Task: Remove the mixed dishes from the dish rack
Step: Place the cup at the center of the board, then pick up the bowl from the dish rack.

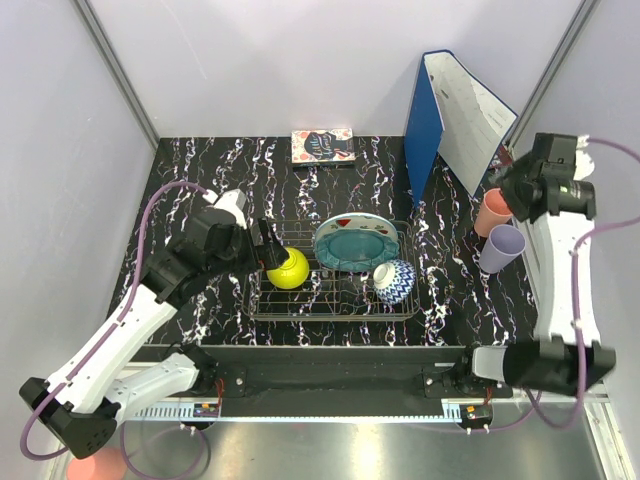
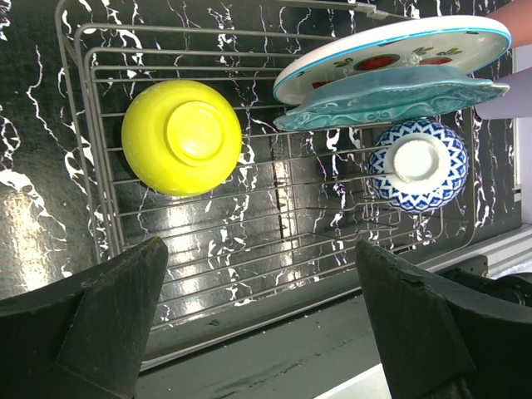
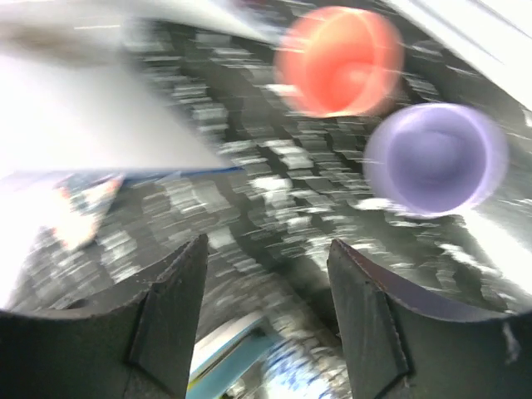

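The dish rack stands mid-table. In it a yellow-green bowl lies upside down at the left and a blue-white patterned bowl at the right. A teal scalloped plate leans on edge in front of a white plate. My left gripper hovers just left of the yellow-green bowl, jaws wide open and empty. A pink cup and a lilac cup stand on the table right of the rack. My right gripper is above them, open and empty. The right wrist view is motion-blurred.
A blue binder stands upright at the back right, close to the right arm. A patterned book lies at the back edge. White walls close in the table on both sides. The arms' mounting rail runs along the near edge.
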`<state>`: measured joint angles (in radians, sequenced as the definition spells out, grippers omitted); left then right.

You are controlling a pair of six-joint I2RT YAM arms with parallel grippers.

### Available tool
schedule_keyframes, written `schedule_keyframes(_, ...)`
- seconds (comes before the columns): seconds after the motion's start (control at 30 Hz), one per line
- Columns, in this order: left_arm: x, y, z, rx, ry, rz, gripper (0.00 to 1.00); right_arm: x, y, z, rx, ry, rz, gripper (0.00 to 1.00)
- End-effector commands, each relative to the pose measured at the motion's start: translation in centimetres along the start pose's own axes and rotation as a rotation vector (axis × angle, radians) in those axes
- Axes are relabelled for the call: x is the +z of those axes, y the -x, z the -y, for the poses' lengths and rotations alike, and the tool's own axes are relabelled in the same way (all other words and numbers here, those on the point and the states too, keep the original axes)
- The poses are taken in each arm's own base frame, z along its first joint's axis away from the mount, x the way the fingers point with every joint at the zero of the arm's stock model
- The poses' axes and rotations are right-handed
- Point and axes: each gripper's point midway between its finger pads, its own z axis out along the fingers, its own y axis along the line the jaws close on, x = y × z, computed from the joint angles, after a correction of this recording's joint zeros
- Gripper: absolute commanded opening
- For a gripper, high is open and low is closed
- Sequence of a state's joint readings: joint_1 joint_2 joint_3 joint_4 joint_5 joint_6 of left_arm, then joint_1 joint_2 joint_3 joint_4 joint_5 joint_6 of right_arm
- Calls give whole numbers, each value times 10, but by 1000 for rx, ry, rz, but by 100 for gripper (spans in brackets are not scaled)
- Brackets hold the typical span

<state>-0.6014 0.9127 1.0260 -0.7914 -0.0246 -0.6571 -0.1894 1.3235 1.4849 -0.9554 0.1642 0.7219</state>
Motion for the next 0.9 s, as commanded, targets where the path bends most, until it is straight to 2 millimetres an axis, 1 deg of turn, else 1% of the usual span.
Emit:
schedule_keyframes(0.0,-2,20,9,27,-20,69,99,-122,19,-70,17,366,124,70)
schedule_keyframes(0.03,-1,20,9,26,-18,66,99,-147,7,-92,-19,472,101,71)
schedule_keyframes(0.1,3,20,10,19,-15,58,99,-179,-6,-113,-58,621,67,72)
schedule_keyframes(0.13,6,20,10,17,-9,51,99,-193,-24,-123,-104,688,26,72)
schedule_keyframes(0.17,8,20,12,19,-7,49,99,-201,-33,-126,-136,729,7,72)
schedule_keyframes(0.2,11,21,11,24,4,54,99,-210,-47,-131,-173,782,-36,73)
schedule_keyframes(0.23,15,20,13,37,13,46,99,-214,-70,-134,-231,814,-87,75)
schedule_keyframes(0.27,17,20,12,56,28,46,99,-219,-83,-133,-276,837,-111,76)
schedule_keyframes(0.3,20,23,8,70,62,61,99,-217,-94,-130,-312,823,-123,76)
schedule_keyframes(0.33,23,24,10,90,73,59,99,-208,-107,-124,-358,796,-133,77)
schedule_keyframes(0.37,31,21,6,118,103,38,99,-217,-128,-121,-420,827,-170,79)
schedule_keyframes(0.4,36,23,1,133,145,42,99,-213,-134,-117,-443,804,-159,80)
schedule_keyframes(0.43,39,24,1,152,161,35,99,-207,-148,-111,-481,790,-180,81)
schedule_keyframes(0.47,49,18,-5,169,202,-1,99,-210,-160,-109,-515,804,-200,83)
schedule_keyframes(0.5,53,19,-9,182,232,-6,99,-209,-166,-106,-531,799,-205,84)
schedule_keyframes(0.53,56,19,-11,195,248,-16,99,-203,-175,-102,-557,789,-217,84)
schedule_keyframes(0.57,65,15,-15,209,275,-41,99,-207,-180,-100,-571,809,-220,86)
schedule_keyframes(0.6,69,15,-18,216,295,-46,99,-205,-183,-99,-578,807,-218,86)
schedule_keyframes(0.63,72,16,-19,224,305,-51,99,-198,-189,-94,-594,799,-225,86)
schedule_keyframes(0.7,82,14,-26,238,347,-66,99,-200,-192,-92,-602,825,-227,86)
schedule_keyframes(0.73,86,13,-27,239,357,-70,99,-195,-196,-88,-613,820,-237,86)
schedule_keyframes(0.77,89,13,-28,244,363,-73,99,-198,-196,-88,-613,839,-233,87)
schedule_keyframes(0.8,97,9,-30,249,375,-93,99,-198,-198,-88,-624,848,-236,87)
schedule_keyframes(0.87,105,7,-27,241,365,-101,99,-197,-198,-87,-629,856,-229,88)
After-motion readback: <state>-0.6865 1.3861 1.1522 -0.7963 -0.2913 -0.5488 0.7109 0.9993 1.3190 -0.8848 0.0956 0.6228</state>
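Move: About 8 cm ahead of the left hand, 2 cm to its right and some 16 cm below lies the yellow bowl in the dish rack. From that hand, the upright plates stand roughly 11 cm ahead and 19 cm right, and the blue-and-white bowl about 5 cm ahead and 28 cm right. From the right hand, the yellow bowl is about 46 cm left and 4 cm back, and the lavender cup 1 cm ahead and 4 cm right, both some 20 cm below. Sinking about 8 cm and easing 5 or 6 cm forward towards the yellow bowl, the left hand rolls its left side up some 25 degrees, fingers still wide open. The empty right hand sweeps left and back away from the standing cups to the rack's right part, arcing up then down again, turning counter-clockwise and opening wider. ##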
